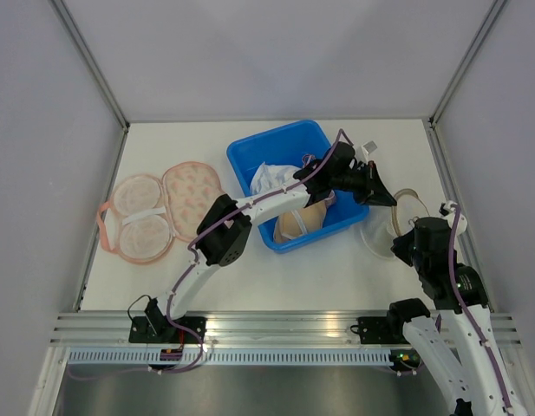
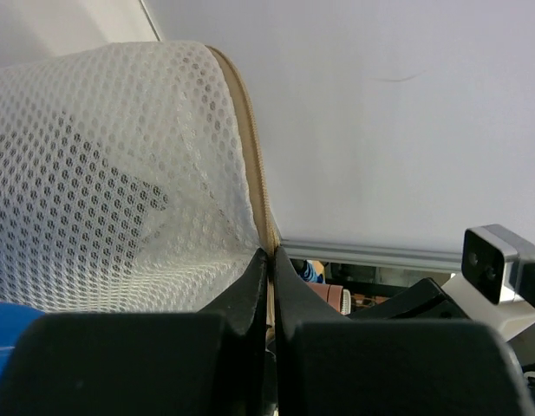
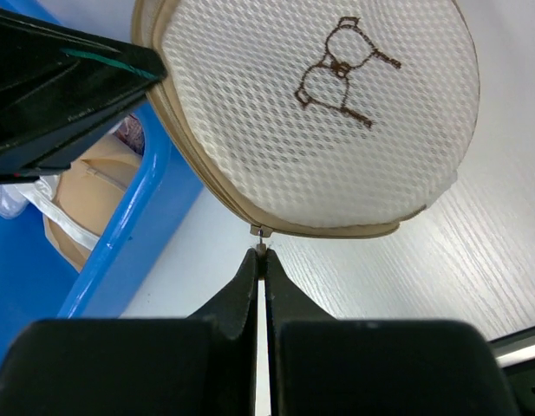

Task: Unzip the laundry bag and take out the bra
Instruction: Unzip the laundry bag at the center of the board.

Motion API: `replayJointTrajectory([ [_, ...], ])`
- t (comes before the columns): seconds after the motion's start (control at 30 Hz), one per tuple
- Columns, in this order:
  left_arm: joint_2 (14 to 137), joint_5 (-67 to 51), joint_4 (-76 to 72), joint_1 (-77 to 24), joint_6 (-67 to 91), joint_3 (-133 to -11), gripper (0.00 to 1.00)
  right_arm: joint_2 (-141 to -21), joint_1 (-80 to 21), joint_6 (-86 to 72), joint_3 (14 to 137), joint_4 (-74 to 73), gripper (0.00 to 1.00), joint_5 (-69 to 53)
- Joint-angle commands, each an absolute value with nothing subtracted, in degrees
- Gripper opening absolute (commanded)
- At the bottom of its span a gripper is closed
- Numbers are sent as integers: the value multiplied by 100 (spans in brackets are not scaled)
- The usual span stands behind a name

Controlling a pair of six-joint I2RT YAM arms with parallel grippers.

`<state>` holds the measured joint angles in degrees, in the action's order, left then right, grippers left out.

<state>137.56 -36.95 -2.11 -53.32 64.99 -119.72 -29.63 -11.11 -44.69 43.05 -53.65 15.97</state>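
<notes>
The round white mesh laundry bag (image 1: 413, 208) with a tan zip rim is held up just right of the blue bin. My left gripper (image 1: 381, 192) is shut on the bag's tan zip edge (image 2: 260, 199), with mesh (image 2: 120, 173) filling the left half of the left wrist view. My right gripper (image 3: 262, 253) is shut on the small metal zipper pull (image 3: 261, 232) at the bag's lower rim; the bag (image 3: 319, 113) shows a brown stitched drawing. The zip looks closed along the visible rim. No bra shows through the mesh.
A blue bin (image 1: 250, 149) in the middle of the table holds white and beige fabric items (image 1: 297, 221). A pink two-lobed fabric piece (image 1: 154, 212) lies open at the left. Metal frame posts stand at the table's corners, and a rail runs along the near edge.
</notes>
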Motion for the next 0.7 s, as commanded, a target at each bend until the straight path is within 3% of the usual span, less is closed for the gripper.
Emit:
replayJointTrajectory([
  [0.0, 13921, -3770, -694, -5168, 6926, -12365, 2, -2901, -1116, -4368, 4282, -5748, 0, 1609],
  [0.3, 13913, -3990, -458, -5168, 6759, -12331, 2, -2909, -1116, -4421, 4500, -5687, 1, 1679],
  [0.43, 13563, -3833, 217, -5168, 6286, -12287, 33, -2900, -1116, -4412, 4482, -5415, 0, 1547],
  [0.53, 13247, -3491, 1050, -5168, 5601, -12357, 47, -2962, -1108, -4395, 4517, -5283, 1, 1468],
  [0.67, 12886, -3095, 1791, -5185, 5169, -12200, 50, -2997, -1116, -4403, 4553, -5125, 0, 1398],
])
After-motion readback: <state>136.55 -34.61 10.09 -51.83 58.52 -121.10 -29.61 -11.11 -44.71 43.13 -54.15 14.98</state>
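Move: The left hand already pinches the laundry bag's zippered rim. The zip pull, held in the right fingers, is about 11 cm back from the left hand, roughly level sideways and some 3 cm lower. The bag's middle is about 4 cm back, 2 cm right and 4 cm below the left hand. From the same hand, the blue tray's middle lies some 25 cm left, 5 cm ahead and 15 cm down. From the right hand, the bag's middle is about 7 cm ahead, 2 cm right and 2 cm lower. Still pinching the rim, the left hand draws it about 1.5 cm forward, away from the zip pull, and pauses. Its fingers then open to about half and release the rim while the hand slips some 2 cm left and slightly down, fingertips dipping. The right hand keeps its pinch on the zip pull throughout, easing about 1 cm back and down and then returning most of the way. ##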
